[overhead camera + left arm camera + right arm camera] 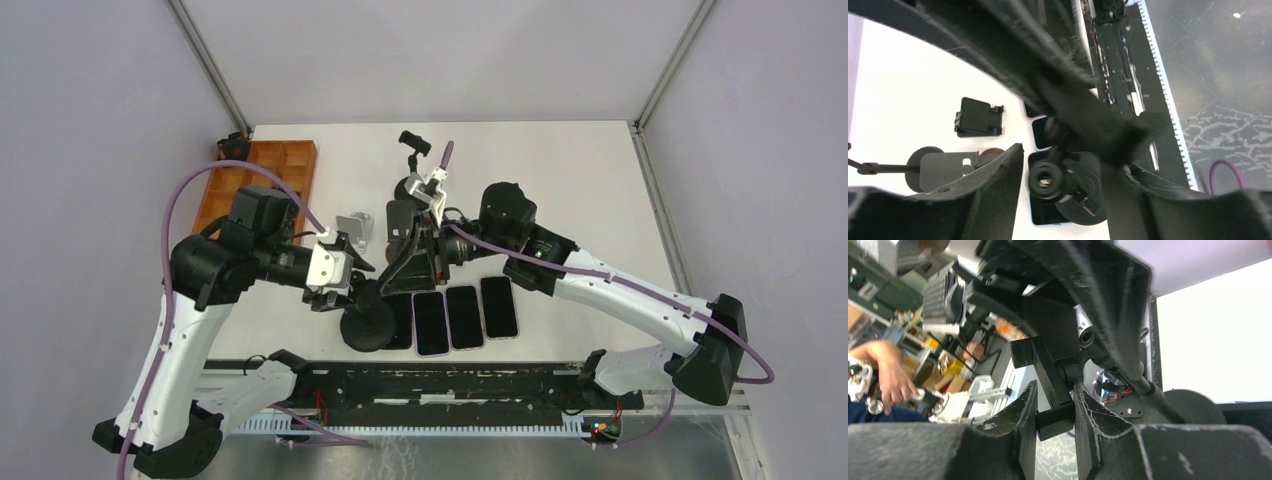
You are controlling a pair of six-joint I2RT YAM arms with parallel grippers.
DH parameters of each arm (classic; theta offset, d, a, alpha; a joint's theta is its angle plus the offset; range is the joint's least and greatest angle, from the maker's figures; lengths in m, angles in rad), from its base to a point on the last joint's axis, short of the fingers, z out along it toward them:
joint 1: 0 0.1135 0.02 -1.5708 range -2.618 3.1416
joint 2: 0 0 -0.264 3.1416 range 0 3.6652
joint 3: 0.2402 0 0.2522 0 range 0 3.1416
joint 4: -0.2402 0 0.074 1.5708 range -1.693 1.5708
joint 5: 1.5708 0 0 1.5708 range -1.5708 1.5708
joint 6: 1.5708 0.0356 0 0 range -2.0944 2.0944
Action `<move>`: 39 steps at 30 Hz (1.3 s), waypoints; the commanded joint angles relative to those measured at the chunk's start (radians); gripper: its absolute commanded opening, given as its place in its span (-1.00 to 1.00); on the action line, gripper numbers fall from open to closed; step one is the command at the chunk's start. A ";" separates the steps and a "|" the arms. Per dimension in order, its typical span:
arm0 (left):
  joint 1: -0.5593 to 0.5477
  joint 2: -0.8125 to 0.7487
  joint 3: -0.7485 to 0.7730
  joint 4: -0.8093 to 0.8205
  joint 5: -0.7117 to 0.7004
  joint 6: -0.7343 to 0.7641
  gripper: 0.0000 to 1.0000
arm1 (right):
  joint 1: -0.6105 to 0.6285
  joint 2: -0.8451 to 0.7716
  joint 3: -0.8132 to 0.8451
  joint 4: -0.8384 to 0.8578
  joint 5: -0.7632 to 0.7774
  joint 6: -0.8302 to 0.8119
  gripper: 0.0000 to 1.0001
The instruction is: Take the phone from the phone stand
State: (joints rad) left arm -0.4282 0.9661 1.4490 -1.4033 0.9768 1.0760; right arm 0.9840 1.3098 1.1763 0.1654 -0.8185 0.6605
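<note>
A black phone stand with a round base (365, 327) is held in the air at the near middle, its arm rising up and right to a clamp. My right gripper (417, 250) is shut on a black block of that clamp (1055, 412), pressed by both fingers. My left gripper (350, 277) is open beside the stand's neck. In the left wrist view its fingers (998, 190) stand wide apart, with the stand's knob (1047, 180) and base (1093, 200) between them. The grey plate of another stand shows just behind the right gripper. I cannot tell whether a phone sits in the clamp.
Three phones (463, 316) lie flat in a row right of the base. A silver stand (355, 228), a folded black stand (978, 117) and a tall stand (414, 145) sit behind. An orange compartment tray (255, 180) is at the back left.
</note>
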 commanded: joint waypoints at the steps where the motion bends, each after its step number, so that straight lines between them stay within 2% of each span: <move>1: -0.006 -0.028 0.000 0.119 0.016 -0.101 0.51 | -0.087 -0.069 0.015 0.235 0.071 0.156 -1.00; 4: -0.006 -0.036 0.003 0.107 0.003 -0.117 0.69 | -0.173 -0.116 0.036 0.180 0.100 0.133 -1.00; 9: -0.006 -0.048 0.002 0.122 -0.035 -0.169 0.99 | -0.355 -0.174 0.055 0.172 0.067 0.168 -1.00; 13: -0.006 -0.063 -0.012 0.245 -0.129 -0.335 1.00 | -0.470 -0.187 0.100 0.102 0.065 0.144 -1.00; 18: -0.006 -0.078 -0.030 0.320 -0.206 -0.429 1.00 | -0.585 -0.178 0.095 0.098 0.065 0.156 -1.00; 23: -0.006 -0.063 -0.036 0.349 -0.282 -0.475 1.00 | -0.683 -0.142 0.089 0.035 0.135 0.050 -1.00; 32: -0.006 -0.089 -0.052 0.369 -0.282 -0.483 1.00 | -0.807 -0.005 0.068 0.207 0.167 0.114 -1.00; 39: -0.006 -0.093 -0.065 0.366 -0.288 -0.486 1.00 | -0.822 0.100 0.047 0.344 0.241 0.089 -1.00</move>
State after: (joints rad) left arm -0.4297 0.8818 1.3933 -1.0668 0.7048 0.6327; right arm 0.1585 1.3994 1.2125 0.2909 -0.6407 0.7532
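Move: The right hand already pinches the empty phone stand by its holder; the open table it is taken to lies about 27 cm ahead, 23 cm right and 30 cm below. From this hand the black stand is some 28 cm ahead, 5 cm right; the folding stand 14 cm ahead, 14 cm right; the brown-base stand 13 cm ahead, 2 cm right. The stand's middle is 5 cm behind and 8 cm below the loosening left hand. The right hand, fingers still shut on the holder, carries the phone stand some 30 cm forward and 20 cm right to the far side of the table, swinging up over the folding stand and then sinking back to its starting height while the wrist turns nearly 60 degrees clockwise. As it leaves, the left hand opens fully and frees the stand, rising slightly, then easing about 5 cm forward with a roughly 20-degree counter-clockwise turn, holding nothing. ##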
